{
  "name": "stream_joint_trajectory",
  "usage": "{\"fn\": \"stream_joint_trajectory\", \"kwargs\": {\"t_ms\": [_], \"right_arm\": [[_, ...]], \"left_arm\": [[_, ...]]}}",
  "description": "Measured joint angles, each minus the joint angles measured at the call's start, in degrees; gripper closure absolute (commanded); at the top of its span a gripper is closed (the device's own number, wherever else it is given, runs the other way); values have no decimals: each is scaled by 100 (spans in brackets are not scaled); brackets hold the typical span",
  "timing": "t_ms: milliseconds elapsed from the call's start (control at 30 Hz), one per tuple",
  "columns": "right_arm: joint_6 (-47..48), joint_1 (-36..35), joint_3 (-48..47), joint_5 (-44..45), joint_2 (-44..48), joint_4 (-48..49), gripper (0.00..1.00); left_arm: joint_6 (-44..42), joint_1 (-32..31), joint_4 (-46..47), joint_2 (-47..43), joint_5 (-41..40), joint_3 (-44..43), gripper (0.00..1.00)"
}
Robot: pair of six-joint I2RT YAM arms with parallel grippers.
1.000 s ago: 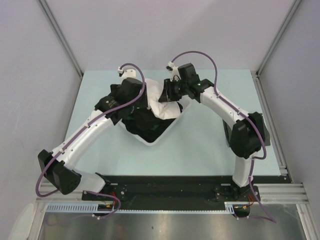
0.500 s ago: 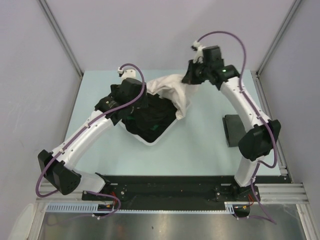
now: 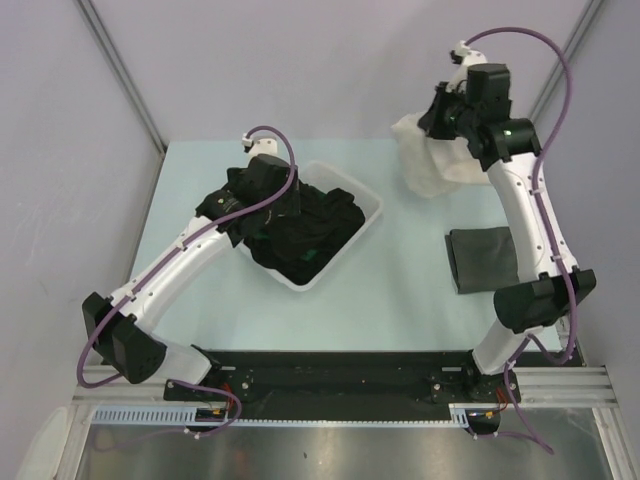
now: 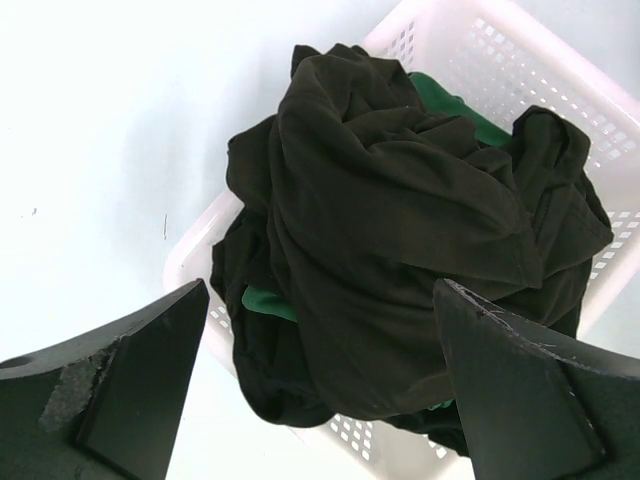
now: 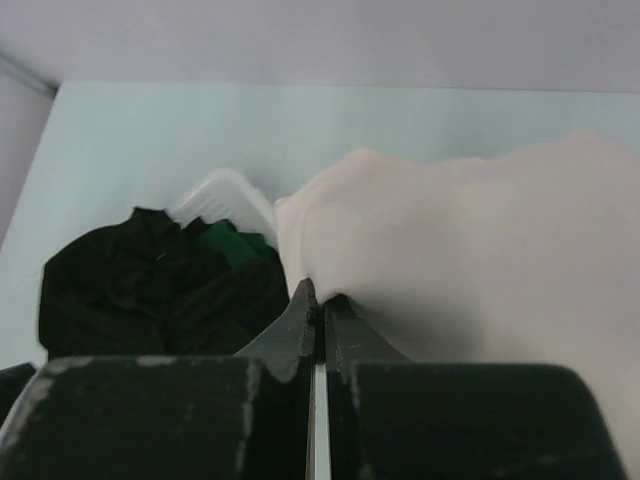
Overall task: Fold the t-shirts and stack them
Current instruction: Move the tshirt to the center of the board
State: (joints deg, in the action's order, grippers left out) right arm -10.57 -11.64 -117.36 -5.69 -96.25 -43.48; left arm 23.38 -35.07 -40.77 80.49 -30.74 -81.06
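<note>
My right gripper [image 3: 441, 117] is raised over the table's far right, shut on a cream-white t-shirt [image 3: 432, 160] that hangs bunched below it. In the right wrist view the jaws [image 5: 320, 312] pinch an edge of this pale cloth [image 5: 470, 250]. Black t-shirts [image 3: 305, 235] lie heaped in the white tub [image 3: 368, 203], with some green cloth among them. My left gripper [image 4: 320, 390] hovers open just above the heap [image 4: 390, 210], nothing between its fingers [image 4: 130, 380]. A folded dark grey t-shirt [image 3: 480, 258] lies flat on the table at the right.
The tub [image 4: 480, 60] sits at the table's middle back, turned diagonally. The right arm's elbow [image 3: 540, 300] hangs over the near right beside the folded t-shirt. Grey walls close in on three sides.
The right gripper shut on the cream-white t-shirt in the tub, then lifted it out and carried it up and to the far right. The left arm stayed put.
</note>
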Motion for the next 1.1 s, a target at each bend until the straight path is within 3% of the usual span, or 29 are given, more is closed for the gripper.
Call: {"fn": "stream_joint_trajectory", "kwargs": {"t_ms": [200, 300, 467, 600, 733, 833, 1033, 1100], "right_arm": [[13, -1259, -964, -205, -1043, -225, 100], [15, -1561, -986, -374, -1331, -372, 100], [-42, -660, -348, -411, -1174, -162, 100], [63, 179, 284, 52, -1003, 116, 100], [271, 358, 463, 352, -1054, 236, 99], [326, 275, 461, 352, -1235, 396, 64], [426, 184, 348, 442, -1843, 466, 43], [428, 173, 369, 448, -1849, 468, 41]], "left_arm": [[11, 0, -7, 0, 7, 0, 1], [11, 0, -11, -13, 4, 0, 0], [13, 0, -20, -186, 4, 149, 1], [22, 2, -31, -243, 31, 205, 1], [61, 2, -39, -243, 122, 225, 0], [63, 2, -37, -243, 157, 225, 0], [61, 2, -39, -243, 243, 225, 1], [61, 2, -35, -243, 249, 232, 0]]}}
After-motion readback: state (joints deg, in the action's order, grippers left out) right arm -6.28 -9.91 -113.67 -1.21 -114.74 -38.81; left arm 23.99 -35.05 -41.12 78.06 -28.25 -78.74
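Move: The right hand already holds the white t-shirt pinched near one end, high above the table; the bare patch it is taken to has its middle about 8 cm ahead, 8 cm to the right and some 37 cm below. A dark folded stack lies about 13 cm back and 18 cm to the right of this hand, the laundry basket 27 cm to its left and 2 cm back, both far below. From the left hand the patch is about 18 cm ahead and 41 cm to the right. Swinging fast to the left by about 15 cm with the wrist turning the same way, the right hand whips back right to slightly beyond where it began, sinking all the while. It ends some 17 cm lower and 8 cm farther forward, tipped more steeply down, and near the end its fingers open about halfway, letting go of the white t-shirt over the bare table. ##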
